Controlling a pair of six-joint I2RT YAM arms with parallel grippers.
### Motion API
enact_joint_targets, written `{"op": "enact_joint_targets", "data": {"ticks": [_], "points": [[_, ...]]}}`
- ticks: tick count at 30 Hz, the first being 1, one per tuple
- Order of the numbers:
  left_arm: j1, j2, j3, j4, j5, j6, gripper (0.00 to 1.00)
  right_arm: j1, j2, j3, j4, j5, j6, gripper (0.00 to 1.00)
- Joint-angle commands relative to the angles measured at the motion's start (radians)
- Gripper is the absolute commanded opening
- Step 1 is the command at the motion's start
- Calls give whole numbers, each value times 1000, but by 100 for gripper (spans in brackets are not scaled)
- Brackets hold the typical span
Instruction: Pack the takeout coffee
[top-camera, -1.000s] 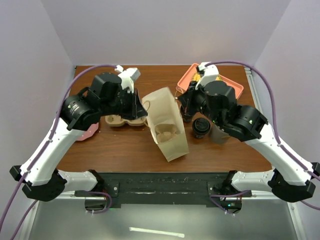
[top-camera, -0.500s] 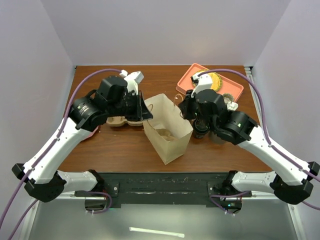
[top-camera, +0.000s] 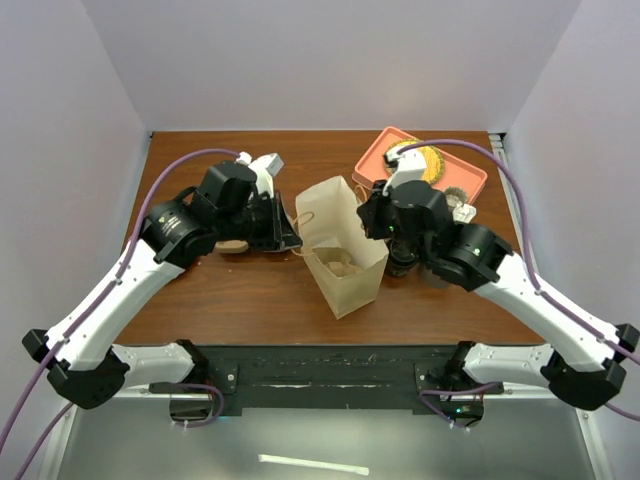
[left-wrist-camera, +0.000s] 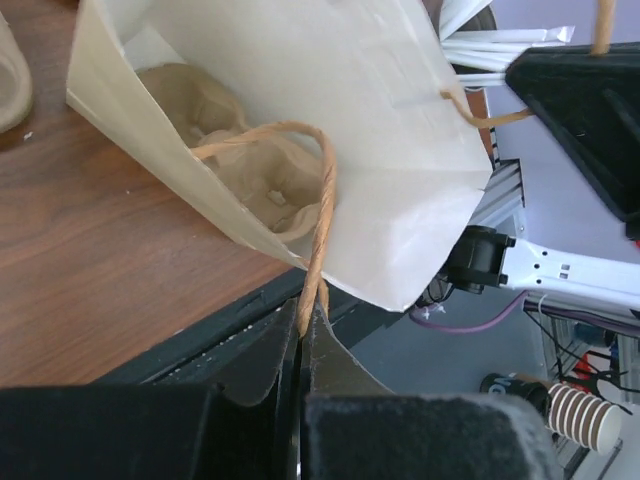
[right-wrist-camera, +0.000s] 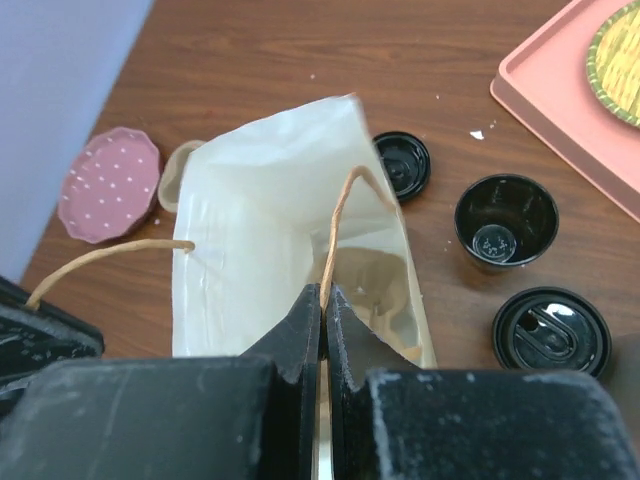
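Note:
A tan paper bag (top-camera: 342, 252) stands open mid-table with a pulp cup carrier (right-wrist-camera: 385, 288) inside it. My left gripper (left-wrist-camera: 303, 322) is shut on one twine handle (left-wrist-camera: 322, 215) of the bag; in the top view it (top-camera: 291, 241) is at the bag's left. My right gripper (right-wrist-camera: 324, 296) is shut on the other handle (right-wrist-camera: 341, 225), at the bag's right in the top view (top-camera: 368, 218). A lidded black coffee cup (right-wrist-camera: 549, 331) stands right of the bag. An open black cup (right-wrist-camera: 506, 221) and a loose black lid (right-wrist-camera: 403, 165) are beside it.
A pink tray (top-camera: 463, 171) with a yellow plate is at the back right. A second pulp carrier (top-camera: 233, 244) lies left of the bag, and a pink dotted plate (right-wrist-camera: 108, 183) beyond it. A grey cup of white utensils (left-wrist-camera: 497, 52) stands by the right arm.
The bag has gone from leaning over toward the front to standing upright. Both grippers have kept hold of its handles and shifted with it.

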Motion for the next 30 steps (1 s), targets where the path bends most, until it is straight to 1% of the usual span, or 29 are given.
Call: {"op": "enact_joint_targets", "data": {"ticks": [1, 3, 4, 6, 7, 8, 9, 10, 11, 13, 14, 16, 17, 19, 21, 22, 23, 25, 28, 29, 30], "points": [[-3, 30, 130, 28, 48, -26, 10, -1, 65, 78, 26, 2, -46, 16], [-3, 35, 171, 37, 76, -17, 27, -2, 85, 118, 16, 11, -60, 27], [-3, 29, 177, 51, 78, -17, 38, -2, 101, 165, 5, 17, -62, 34], [-3, 18, 194, 51, 44, -1, 44, -2, 112, 214, -39, 32, -48, 41], [-3, 13, 200, 41, 21, 12, 48, -2, 112, 260, -59, 33, -24, 47], [-2, 13, 217, 27, -50, 43, 51, -2, 116, 283, -82, 36, -8, 49], [0, 16, 228, 9, -95, 57, 53, -4, 118, 303, -143, 39, 14, 51], [-2, 26, 245, -19, -138, 95, 55, -2, 119, 342, -182, 45, 66, 55], [0, 29, 248, -28, -231, 112, 56, -2, 125, 360, -263, 51, 93, 57], [3, 47, 251, -33, -321, 164, 58, -2, 122, 391, -340, 46, 172, 61], [7, 58, 254, -25, -389, 184, 58, -2, 116, 397, -415, 45, 202, 62], [33, 104, 280, 1, -441, 239, 60, -2, 106, 400, -489, 30, 289, 62], [52, 127, 297, 7, -444, 256, 60, -2, 96, 402, -556, 19, 317, 63], [105, 203, 350, 37, -413, 313, 60, -2, 84, 391, -613, -15, 393, 63], [151, 249, 374, 70, -306, 354, 60, -2, 58, 359, -665, -39, 438, 63], [159, 289, 384, 103, -262, 409, 60, -2, 50, 347, -675, -64, 476, 63], [164, 311, 395, 111, -208, 429, 59, -2, 43, 333, -679, -72, 496, 62], [162, 367, 420, 129, -169, 488, 59, -2, 26, 293, -666, -110, 533, 62], [164, 415, 424, 175, -48, 541, 59, -2, 30, 242, -644, -129, 571, 62], [162, 424, 424, 185, 11, 551, 59, -2, 35, 233, -635, -135, 579, 62], [164, 441, 426, 192, 32, 552, 59, -1, 36, 212, -626, -142, 585, 62]]}}
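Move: Both hands are already shut on the paper bag's rope handles; from the left hand the bag's middle is about 7 cm ahead, 10 cm right and 18 cm down, the egg-box-like cup carrier 21 cm ahead, 11 cm left and the black lid 26 cm ahead, 6 cm right, both some 30 cm lower. From the right hand the bag's middle is 1 cm ahead, 5 cm left and 21 cm down; the lidded cup stands about 5 cm ahead, 11 cm right, the open cup 18 cm ahead, 7 cm right, both roughly 28 cm below. Both grippers open and let go of the bag's handles, the left rising some 6 cm clear of its loop and then sweeping forward about 16 cm past the bag's left side towards the black lid, sinking again to its starting height while the wrist turns about 25 degrees. The right first nudges forward-left and lifts about 6 cm, then draws back 7 cm and off to the right while coming down again, its fingers tipping nearly 30 degrees further down and staying open beside the bag's right rim. ##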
